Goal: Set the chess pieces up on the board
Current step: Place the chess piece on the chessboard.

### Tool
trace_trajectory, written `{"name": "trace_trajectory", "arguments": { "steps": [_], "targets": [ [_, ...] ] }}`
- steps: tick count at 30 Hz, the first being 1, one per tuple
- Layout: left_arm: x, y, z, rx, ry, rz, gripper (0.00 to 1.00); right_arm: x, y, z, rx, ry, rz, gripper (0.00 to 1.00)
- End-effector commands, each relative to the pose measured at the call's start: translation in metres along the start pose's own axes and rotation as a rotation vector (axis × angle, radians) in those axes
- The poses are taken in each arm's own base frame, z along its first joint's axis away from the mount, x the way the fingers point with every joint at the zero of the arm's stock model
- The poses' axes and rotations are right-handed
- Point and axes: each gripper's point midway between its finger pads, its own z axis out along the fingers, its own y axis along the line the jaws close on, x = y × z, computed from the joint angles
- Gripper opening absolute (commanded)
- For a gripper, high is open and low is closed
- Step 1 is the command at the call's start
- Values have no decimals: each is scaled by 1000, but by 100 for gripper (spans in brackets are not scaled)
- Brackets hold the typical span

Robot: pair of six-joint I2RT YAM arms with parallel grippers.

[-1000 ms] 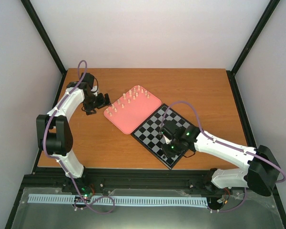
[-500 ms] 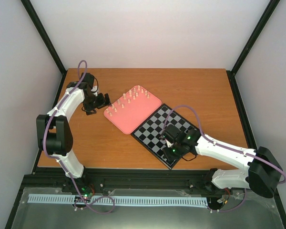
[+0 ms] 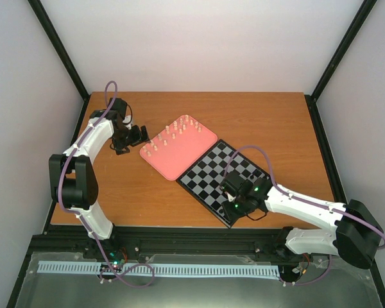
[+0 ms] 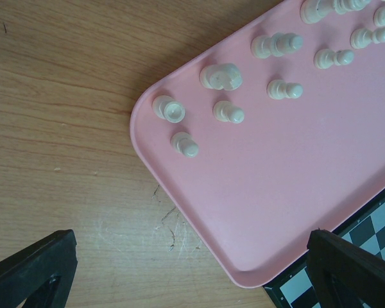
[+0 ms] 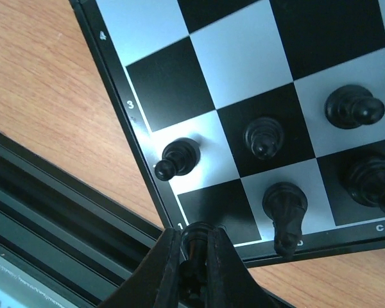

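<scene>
The board point(image 3: 208, 168) of black and grey checks lies right of centre. My right gripper point(image 3: 233, 204) hovers over its near corner, shut on a black chess piece point(image 5: 195, 232) held between the fingers point(image 5: 170, 256) above the dark corner square. Several black pieces stand close by: a pawn point(image 5: 179, 156), another pawn point(image 5: 264, 136) and a taller piece point(image 5: 284, 208). My left gripper point(image 3: 138, 135) is open beside the pink tray point(image 4: 295, 186), its fingers point(image 4: 32, 269) spread wide over bare wood. Cream pieces point(image 4: 221, 76) stand on the tray.
The pink tray point(image 3: 179, 160) touches the board's far-left side. A black rail point(image 5: 45, 192) runs along the table's near edge, just past the board's corner. Brown wooden tabletop point(image 3: 276, 122) surrounds both.
My right gripper has lowered the black piece a little toward the board's near corner. The left arm has not moved.
</scene>
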Motion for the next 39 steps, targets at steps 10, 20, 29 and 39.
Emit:
{"name": "trace_trajectory", "arguments": {
  "steps": [10, 20, 29, 39],
  "targets": [
    [-5, -10, -14, 26, -49, 25, 100, -1, -2, 10, 7, -16, 23, 11],
    [-4, -10, -11, 29, -45, 23, 100, 1, -8, 14, 37, -2, 37, 16],
    [-4, -10, -11, 28, -43, 25, 100, 2, -4, 10, 24, 7, 14, 22],
    [-4, -10, -13, 28, -46, 25, 100, -13, 14, -33, -21, -40, -13, 44]
  ]
}}
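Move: The right hand holds a black chess piece just over the board's near corner square, whose surface lies about 4 cm straight below the hand point. One black pawn stands some 2 cm ahead and 2 cm left, another about 4 cm straight ahead, and the black piece in the next back-row square about 2 cm ahead and 2 cm right, all roughly 2 cm lower. From the left hand the corner square is some 34 cm right, 26 cm back and 10 cm down. Straight down by a little over 1 cm, nearly without sideways drift, the right hand lowers the held black piece onto the near corner square. The fingers ease open slowly during the descent and a brief pause at the bottom, let go of it, then spread further as the hand lifts about 2 cm away above it. ##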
